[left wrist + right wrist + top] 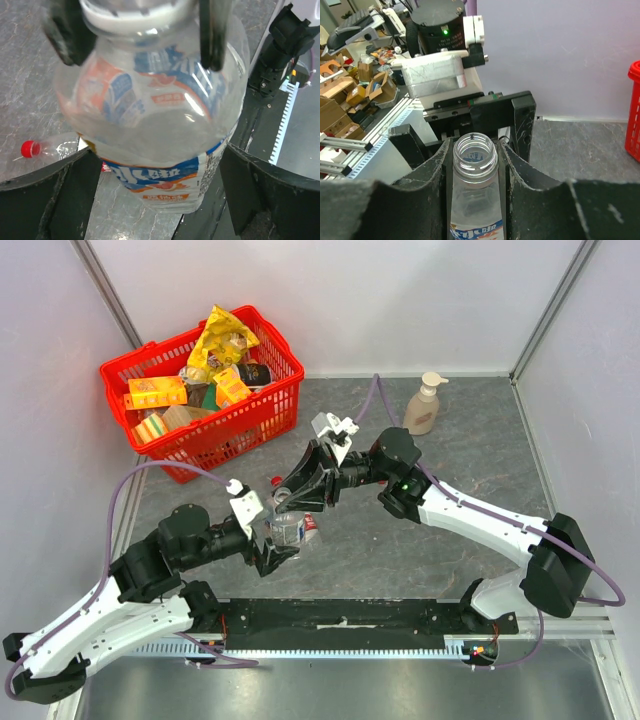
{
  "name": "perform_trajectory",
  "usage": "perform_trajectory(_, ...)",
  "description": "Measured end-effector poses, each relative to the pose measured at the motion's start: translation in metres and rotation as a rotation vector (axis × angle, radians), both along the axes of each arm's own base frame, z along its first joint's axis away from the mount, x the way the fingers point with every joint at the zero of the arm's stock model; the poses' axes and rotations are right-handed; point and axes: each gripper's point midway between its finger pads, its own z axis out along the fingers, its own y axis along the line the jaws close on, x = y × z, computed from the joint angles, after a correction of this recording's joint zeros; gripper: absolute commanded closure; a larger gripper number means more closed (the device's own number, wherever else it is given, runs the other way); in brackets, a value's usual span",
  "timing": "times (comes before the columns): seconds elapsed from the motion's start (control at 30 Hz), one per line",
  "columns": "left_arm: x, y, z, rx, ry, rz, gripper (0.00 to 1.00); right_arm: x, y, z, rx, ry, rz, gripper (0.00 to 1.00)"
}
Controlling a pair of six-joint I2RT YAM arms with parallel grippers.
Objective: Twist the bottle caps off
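Note:
A clear bottle (290, 530) with a white-blue-red label stands between both grippers above the table. My left gripper (278, 545) is open around its lower body (160, 125), one finger on each side. My right gripper (288, 502) closes on its neck from the side. In the right wrist view the bottle's mouth (474, 150) is open, with no cap on it, and the fingers (432, 175) press both sides. A second clear bottle with a red cap (30, 148) lies on the table; its cap also shows in the top view (277, 480). No white cap or third clear bottle shows.
A red basket (230, 430) full of packets stands at the back left. A beige pump soap bottle (424, 405) stands at the back right. A black rail (340, 620) runs along the near edge. White walls enclose the table.

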Motion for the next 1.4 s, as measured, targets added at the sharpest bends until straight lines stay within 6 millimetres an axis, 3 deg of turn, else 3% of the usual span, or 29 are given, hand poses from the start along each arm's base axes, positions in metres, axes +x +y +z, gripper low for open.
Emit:
perform_trajectory(0.2, 0.008, 0.006, 0.001, 0.002, -0.017, 0.057, 0.00, 0.006, 0.003, -0.015, -0.053, 0.002, -0.031, 1.00)
perform_trajectory(0.4, 0.015, 0.018, 0.010, -0.021, -0.053, 0.126, 0.00, 0.026, 0.007, -0.035, -0.132, -0.011, -0.131, 1.00)
perform_trajectory(0.63, 0.021, 0.036, 0.024, -0.069, -0.105, 0.211, 0.00, 0.055, 0.008, -0.062, -0.223, -0.017, -0.290, 1.00)
perform_trajectory(0.87, 0.023, 0.041, 0.027, -0.079, -0.116, 0.237, 0.00, 0.097, 0.006, -0.095, -0.327, 0.007, -0.507, 1.00)
perform_trajectory(1.17, 0.026, 0.036, 0.020, -0.050, -0.100, 0.236, 0.00, 0.149, -0.018, -0.109, -0.367, 0.023, -0.811, 1.00)
perform_trajectory(1.4, 0.027, 0.034, 0.017, -0.036, -0.092, 0.235, 0.00, 0.191, -0.060, -0.138, -0.385, 0.107, -0.977, 1.00)
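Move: The uncapped water bottle is in my right hand by its neck, its body between my opened left fingers. It is bound for a bare patch of table about 17 cm ahead, 6 cm right and 35 cm below. The Coke bottle lies roughly 8 cm left of that patch, level with it; the white cap is about 9 cm beyond and 3 cm left of it. From my left hand the Coke bottle is some 19 cm ahead, 1 cm right and 23 cm down. Keeping my pinch on the neck, I carry the open water bottle out of my left hand's jaws with my right, forward nearly 20 cm and down about 13, then bearing right beside the Coke bottle, the hand swinging clockwise some 55 degrees and tipping its fingertips down. My left hand, fingers wide, draws off about 5 cm to the left and forward, rising slightly before easing down. ##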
